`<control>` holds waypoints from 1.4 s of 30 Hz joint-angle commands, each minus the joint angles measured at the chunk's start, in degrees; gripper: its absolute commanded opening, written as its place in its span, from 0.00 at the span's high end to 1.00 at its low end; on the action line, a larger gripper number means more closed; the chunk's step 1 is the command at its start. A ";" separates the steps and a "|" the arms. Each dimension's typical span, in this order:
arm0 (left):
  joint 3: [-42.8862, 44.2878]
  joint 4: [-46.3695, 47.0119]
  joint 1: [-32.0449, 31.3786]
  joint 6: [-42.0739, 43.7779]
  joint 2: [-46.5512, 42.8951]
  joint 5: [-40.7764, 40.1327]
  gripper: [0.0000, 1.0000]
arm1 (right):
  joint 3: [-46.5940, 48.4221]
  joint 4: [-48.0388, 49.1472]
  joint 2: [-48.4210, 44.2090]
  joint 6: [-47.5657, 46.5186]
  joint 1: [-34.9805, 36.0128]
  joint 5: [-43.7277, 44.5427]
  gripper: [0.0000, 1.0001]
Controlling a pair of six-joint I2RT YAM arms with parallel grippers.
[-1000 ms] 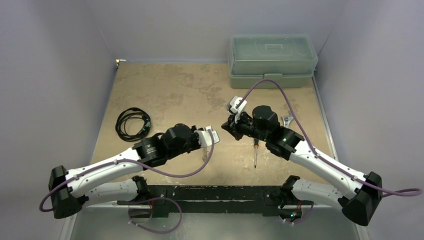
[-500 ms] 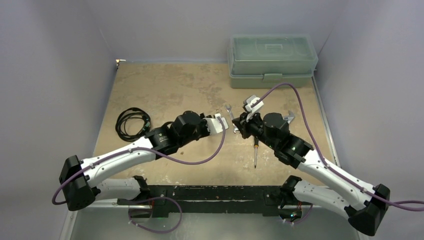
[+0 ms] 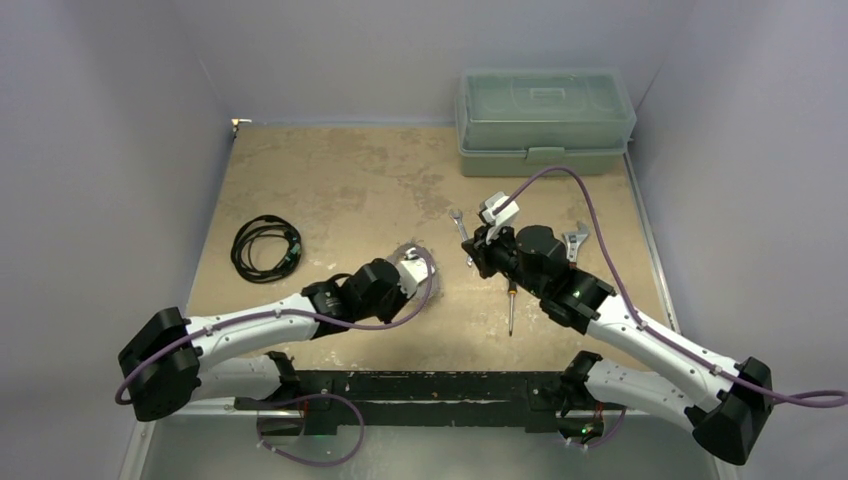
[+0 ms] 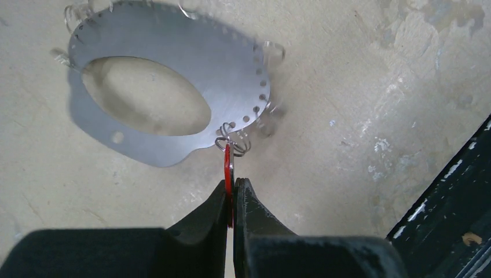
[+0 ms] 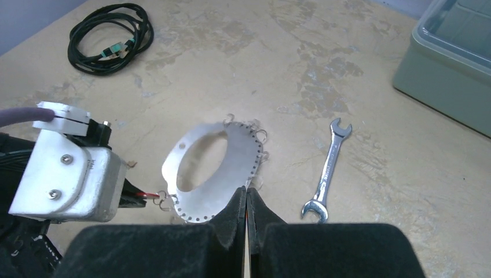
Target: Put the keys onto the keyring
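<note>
The keyring [image 4: 231,75] is a flat silvery oval plate with small holes and wire loops round its rim; it hangs from my left gripper over mid-table [image 3: 412,252]. A red-tagged key [image 4: 227,168] hangs from a small ring in one rim hole. My left gripper [image 4: 231,186] is shut on that red tag at the plate's near edge. In the right wrist view the keyring [image 5: 231,174] hangs just beyond my right gripper [image 5: 246,194], which is shut, its tips at the plate's rim. I cannot tell whether they touch. The red tag [image 5: 149,194] sticks out of the left gripper there.
A small silver spanner [image 5: 327,171] lies right of the keyring. A second wrench [image 3: 573,243] and a screwdriver [image 3: 511,305] lie by the right arm. A coiled black cable [image 3: 265,245] sits at the left, a green lidded box [image 3: 545,120] at the back right.
My left arm has drawn back toward the near edge and dropped lower, and the keyring now shows beside it. My right gripper shifted slightly right.
</note>
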 commanded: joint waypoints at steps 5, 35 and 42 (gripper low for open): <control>3.61 -1.71 -0.18 -15.41 8.33 1.58 1.00 | 0.42 2.08 0.09 0.46 -0.10 -0.26 0.99; 14.79 -27.06 0.83 -29.06 -4.57 -15.04 0.23 | 2.77 -1.98 0.89 0.02 -0.10 -0.50 0.90; 7.80 -11.53 4.25 -27.96 -5.38 -20.50 0.04 | 0.96 0.24 1.33 3.03 -0.10 -2.81 0.67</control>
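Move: Below the left hand, which still grips the red-tagged keys joined to the ringed plate, the bare table spot for them lies about 2 cm back and 6 cm down. The plate's middle is about 8 cm ahead, 5 cm right and 4 cm down; the wrench some 16 cm ahead and 15 cm right, a brown chip 1 cm ahead and 7 cm left, both on the table. From the right hand, the spot lies roughly 8 cm back, 15 cm left and 21 cm down. Lowering the keys about 5 cm and slightly back beside the plate, the left hand tips its fingers steeper, hovers briefly, then opens wide and lets go of them. It slips some 5 cm left, then rises about 11 cm while going forward, the wrist turning some 30 degrees counter-clockwise overall. The right hand, empty, sinks 1 to 2 cm and parts its fingers a little. ##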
